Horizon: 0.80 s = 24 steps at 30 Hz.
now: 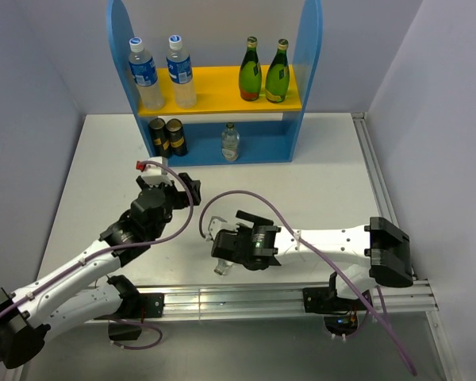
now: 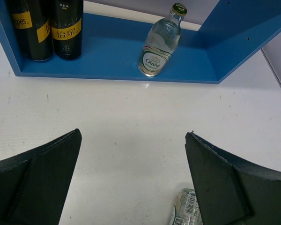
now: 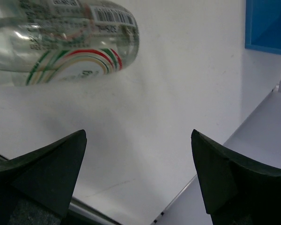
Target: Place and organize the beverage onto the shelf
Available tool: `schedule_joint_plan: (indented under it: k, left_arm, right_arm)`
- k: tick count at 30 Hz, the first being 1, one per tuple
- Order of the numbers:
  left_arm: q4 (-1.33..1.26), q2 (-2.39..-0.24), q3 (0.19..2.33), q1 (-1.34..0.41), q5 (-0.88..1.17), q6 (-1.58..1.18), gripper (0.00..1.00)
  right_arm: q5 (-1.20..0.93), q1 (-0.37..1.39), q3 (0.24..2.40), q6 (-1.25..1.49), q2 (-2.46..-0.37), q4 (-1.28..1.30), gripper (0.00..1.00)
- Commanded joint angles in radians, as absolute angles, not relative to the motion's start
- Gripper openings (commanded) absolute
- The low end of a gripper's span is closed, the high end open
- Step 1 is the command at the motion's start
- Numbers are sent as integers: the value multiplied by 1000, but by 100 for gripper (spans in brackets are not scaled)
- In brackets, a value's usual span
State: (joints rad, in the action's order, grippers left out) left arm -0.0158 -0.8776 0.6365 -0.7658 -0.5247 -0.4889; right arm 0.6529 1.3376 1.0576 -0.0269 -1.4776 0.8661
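Note:
The shelf holds two clear blue-label bottles and two green bottles on its yellow board. One short clear bottle stands on the blue base. A second short clear bottle lies on its side on the table, partly under my right gripper. That gripper is open and empty, with the bottle beyond its left finger. My left gripper is open and empty, facing the shelf base.
Two black-and-gold cans stand at the left of the shelf base. A metal rail runs along the table's near edge. Grey walls close in the left and right sides.

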Motion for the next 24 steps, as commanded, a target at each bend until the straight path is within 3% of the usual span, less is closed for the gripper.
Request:
schedule_joint_plan:
  k: [1,15,24]
  left_arm:
    - [-26,-844,627,-769,-541,-506,99]
    - [-48,-871,600,-769,-566,-509,99]
    - [-61,-861,569,-769,-578,-518,99]
  right_arm:
    - [638,1361,997,-135,-1450,612,99]
    - [583,1401,842,-351,-1476,161,99]
    - [522,1388,856,-388,-1578,74,99]
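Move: The Chang bottle lying on the table is some 11 cm to the right hand's left, about level fore and aft, and 9 cm below. Standing in the lower shelf are another Chang bottle, roughly 32 cm ahead and 10 cm left of the right hand, and two black cans 32 cm ahead and 31 cm left. From the left hand, the lying bottle is about 11 cm back, 16 cm right and 20 cm below. The right hand swings about 10 cm left and 4 cm down towards the lying bottle, turning counter-clockwise, fingers wide open. ##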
